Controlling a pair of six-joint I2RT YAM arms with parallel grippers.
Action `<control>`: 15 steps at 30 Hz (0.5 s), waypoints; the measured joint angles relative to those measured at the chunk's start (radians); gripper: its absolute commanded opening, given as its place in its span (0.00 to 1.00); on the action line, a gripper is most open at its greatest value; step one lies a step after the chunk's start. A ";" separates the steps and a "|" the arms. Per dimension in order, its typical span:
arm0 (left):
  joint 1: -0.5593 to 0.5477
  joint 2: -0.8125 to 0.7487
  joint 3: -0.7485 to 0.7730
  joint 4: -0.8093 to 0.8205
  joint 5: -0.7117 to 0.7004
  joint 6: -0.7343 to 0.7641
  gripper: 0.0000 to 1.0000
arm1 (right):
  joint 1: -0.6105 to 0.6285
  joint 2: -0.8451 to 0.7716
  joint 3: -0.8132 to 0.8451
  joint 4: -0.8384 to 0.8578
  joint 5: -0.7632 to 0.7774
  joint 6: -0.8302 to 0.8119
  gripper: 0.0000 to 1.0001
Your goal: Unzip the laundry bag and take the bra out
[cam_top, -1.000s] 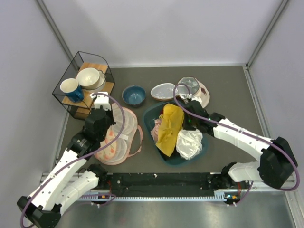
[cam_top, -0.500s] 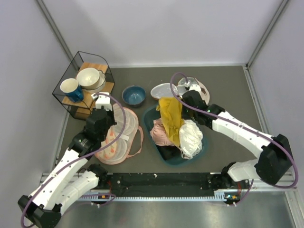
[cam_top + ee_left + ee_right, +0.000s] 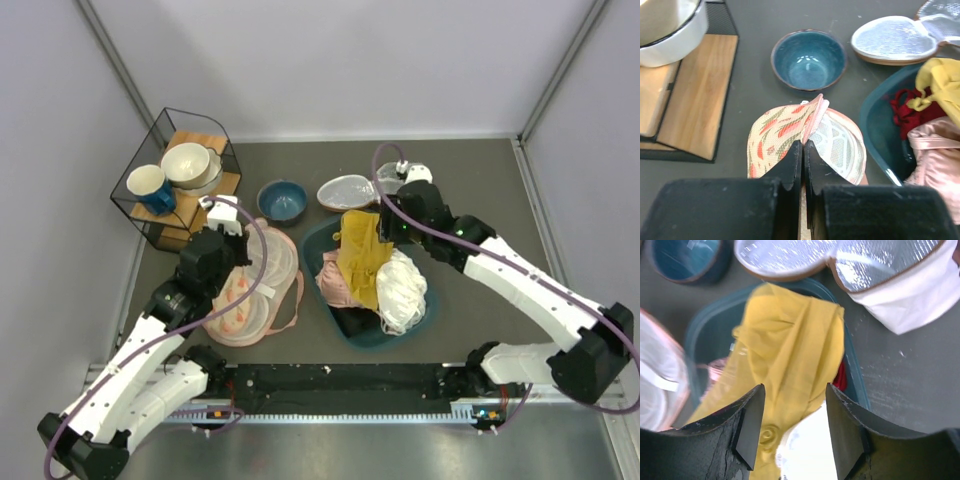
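The peach-pink laundry bag (image 3: 250,295) lies left of the teal basin (image 3: 312,243), its zip edge parted and white mesh showing inside. My left gripper (image 3: 236,262) is shut on the bag's raised edge, seen in the left wrist view (image 3: 803,145) pinching the printed fabric (image 3: 782,127). The mustard-yellow bra (image 3: 360,255) lies draped over the clothes in the basin. My right gripper (image 3: 387,222) is open and empty just above the bra's far end; the right wrist view shows its jaws (image 3: 795,390) spread over the bra (image 3: 790,345).
A white glossy bundle (image 3: 403,290) and a pale pink garment (image 3: 338,280) lie in the basin. A blue bowl (image 3: 282,200) and an opened beige pouch with silver lining (image 3: 345,190) sit behind it. A wire rack with mugs (image 3: 175,175) stands far left.
My right gripper raised the yellow bra toward the far side, then opened; the bra dropped back onto the basin. The right arm rose and drew back right. The left gripper keeps its hold.
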 measured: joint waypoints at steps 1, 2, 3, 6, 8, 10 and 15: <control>0.000 0.002 0.000 0.005 0.023 -0.003 0.33 | 0.000 -0.018 0.013 0.001 -0.008 0.002 0.52; 0.000 0.007 0.000 0.013 0.043 -0.007 0.50 | 0.000 -0.031 0.022 0.003 -0.018 0.009 0.52; 0.000 0.016 0.000 0.022 0.065 -0.016 0.63 | 0.000 -0.041 0.028 0.008 -0.031 0.016 0.52; 0.000 0.066 0.015 0.032 0.116 -0.041 0.75 | 0.024 -0.038 0.029 0.021 -0.054 0.039 0.52; 0.000 0.114 0.037 0.030 0.136 -0.053 0.78 | 0.060 -0.011 0.018 0.037 -0.069 0.061 0.51; 0.000 0.137 0.054 0.027 0.145 -0.059 0.82 | 0.091 0.019 -0.019 0.075 -0.089 0.080 0.49; 0.000 0.121 0.111 0.018 0.145 -0.065 0.82 | 0.093 0.146 -0.163 0.143 -0.128 0.120 0.47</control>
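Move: My right hand is empty and half open above the basket. The yellow bra lies about 4 cm back, 4 cm to the left and some 9 cm below, the pink bra about 7 cm back and 8 cm left, and the white bra some 9 cm back and 5 cm right. My left hand pinches the laundry bag's raised flap, with the bag's middle about 18 cm below, 4 cm back and 2 cm left; the blue bowl is some 15 cm ahead and 5 cm right. I lift my right hand some 3 cm while swinging it left, then plunge about 12 cm and back a little, fingers staying half open and tipping downward, until they press into the yellow bra in the basket. Meanwhile my left hand carries the flap about 4 cm right, opening wide to let go of it, then rises clear. ##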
